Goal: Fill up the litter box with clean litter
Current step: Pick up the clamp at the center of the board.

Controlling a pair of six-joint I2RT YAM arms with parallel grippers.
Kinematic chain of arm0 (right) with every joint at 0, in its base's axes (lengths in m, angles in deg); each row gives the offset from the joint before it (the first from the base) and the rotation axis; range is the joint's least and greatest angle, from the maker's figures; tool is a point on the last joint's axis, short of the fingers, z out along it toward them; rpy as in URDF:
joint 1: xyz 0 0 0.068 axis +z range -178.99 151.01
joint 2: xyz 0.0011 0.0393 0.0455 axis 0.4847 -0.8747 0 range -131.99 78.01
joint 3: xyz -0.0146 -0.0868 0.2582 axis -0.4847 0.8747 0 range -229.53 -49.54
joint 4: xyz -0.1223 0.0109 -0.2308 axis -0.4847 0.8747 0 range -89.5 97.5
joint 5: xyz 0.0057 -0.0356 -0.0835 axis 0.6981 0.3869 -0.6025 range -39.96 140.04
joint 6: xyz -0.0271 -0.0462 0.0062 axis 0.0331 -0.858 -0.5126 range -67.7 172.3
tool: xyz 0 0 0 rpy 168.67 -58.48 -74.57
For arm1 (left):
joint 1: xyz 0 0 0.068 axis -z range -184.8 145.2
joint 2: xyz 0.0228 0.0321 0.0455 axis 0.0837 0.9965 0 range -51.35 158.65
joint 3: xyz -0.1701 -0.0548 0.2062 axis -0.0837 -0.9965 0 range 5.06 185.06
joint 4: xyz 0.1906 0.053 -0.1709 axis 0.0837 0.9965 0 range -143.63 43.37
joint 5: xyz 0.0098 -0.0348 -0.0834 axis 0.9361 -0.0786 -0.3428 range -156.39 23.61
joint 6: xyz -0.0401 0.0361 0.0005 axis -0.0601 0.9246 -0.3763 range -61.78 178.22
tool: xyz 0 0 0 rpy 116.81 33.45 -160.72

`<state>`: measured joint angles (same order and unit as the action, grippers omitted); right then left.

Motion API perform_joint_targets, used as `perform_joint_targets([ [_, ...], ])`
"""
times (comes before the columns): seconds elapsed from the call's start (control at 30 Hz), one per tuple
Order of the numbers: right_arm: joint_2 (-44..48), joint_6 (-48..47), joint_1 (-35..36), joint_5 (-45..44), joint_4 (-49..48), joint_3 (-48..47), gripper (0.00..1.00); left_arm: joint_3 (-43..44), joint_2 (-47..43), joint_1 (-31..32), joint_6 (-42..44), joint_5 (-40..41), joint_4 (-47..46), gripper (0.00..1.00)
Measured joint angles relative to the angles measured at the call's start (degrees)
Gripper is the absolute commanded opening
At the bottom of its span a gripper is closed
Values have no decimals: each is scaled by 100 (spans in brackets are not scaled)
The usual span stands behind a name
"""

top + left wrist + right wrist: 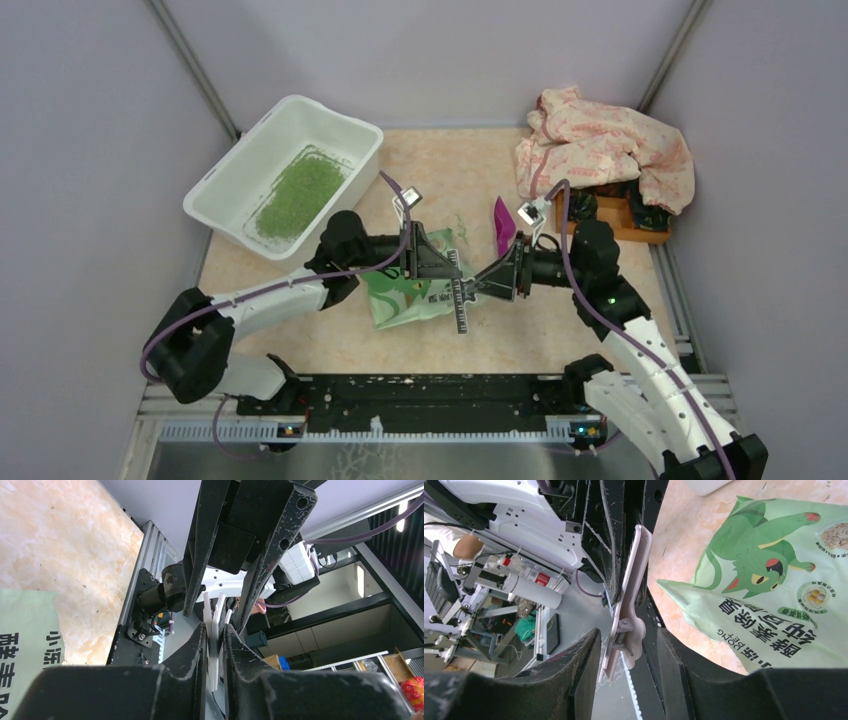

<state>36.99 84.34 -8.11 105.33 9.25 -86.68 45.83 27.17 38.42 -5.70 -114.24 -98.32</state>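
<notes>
The white litter box (232, 165) stands at the far left with a patch of green clean litter (298, 192) on its floor. The light green printed bag (400, 297) lies flat mid-table and also shows as the bag (764, 590) in the right wrist view. Above it the two grippers meet tip to tip. My left gripper (216, 650) is shut on a pale flat clip (215, 630). My right gripper (628, 640) is open around the other end of that clip (631, 580), with gaps on both sides. In the top view the left gripper (452, 268) and right gripper (482, 285) nearly touch.
A purple object (503, 225) stands just right of the bag. A crumpled floral cloth (600, 145) drapes over an orange wooden tray (625, 218) at the far right. Grey walls close in on three sides.
</notes>
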Motion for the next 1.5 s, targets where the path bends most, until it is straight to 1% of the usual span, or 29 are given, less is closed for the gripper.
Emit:
perform_joint_targets([
  [0.17, -4, -2, 0, 46, 46, 0, 39, 0, 68, 0, -2, 2, -136, 15],
  [0.5, -61, -4, 0, 83, 83, 2, 39, 0, 229, -15, -66, 0, -291, 15],
  [0.7, -74, -50, 0, 101, 210, 2, 40, 0, 262, -26, -79, 9, -337, 14],
  [0.93, -83, -92, 9, 122, 328, 4, 39, 0, 297, -37, -79, 42, -391, 14],
  [1.07, -146, -96, 35, 129, 326, 22, 34, 0, 328, -55, -83, 42, -437, 14],
  [1.1, -164, -96, 39, 131, 326, 39, 32, 0, 337, -57, -83, 44, -450, 14],
  [1.2, -203, -94, 42, 122, 328, 79, 16, 0, 363, -59, -81, 37, -466, 15],
  [1.27, -236, -79, 42, 96, 352, 85, 6, 0, 367, -61, -70, 26, -470, 20],
  [1.3, -254, -76, 42, 85, 352, 85, 1, 0, 367, -61, -63, 20, -468, 25],
  [1.43, -302, -76, 46, 63, 330, 87, 0, 9, 367, -63, -13, 31, -409, 50],
  [1.5, -306, -76, 50, 31, 330, 87, 0, 44, 365, -68, 39, 48, -328, 59],
])
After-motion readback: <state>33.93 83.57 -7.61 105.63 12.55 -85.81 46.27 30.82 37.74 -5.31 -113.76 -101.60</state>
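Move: The left hand already grips the clamp near its front end; the clamp's middle is about 4 cm back of that hand and level with it. From the right hand, that middle with its spring is roughly 1 cm left, 1 cm back and 1 cm below, between its parted fingers. The litter bag lies some 20 cm beneath, about 9 cm left and 2 cm back; the scoop, equally low, is 10 cm ahead and 9 cm right. Sinking about 2.5 cm and rolling some 5 degrees, the right hand settles onto the middle of the clamp and closes its fingers, pinching the part by the spring. The left hand keeps its grip while easing about 1.5 cm forward and 1 cm down, then opens its fingers to roughly half near the end, letting go of the clamp. ##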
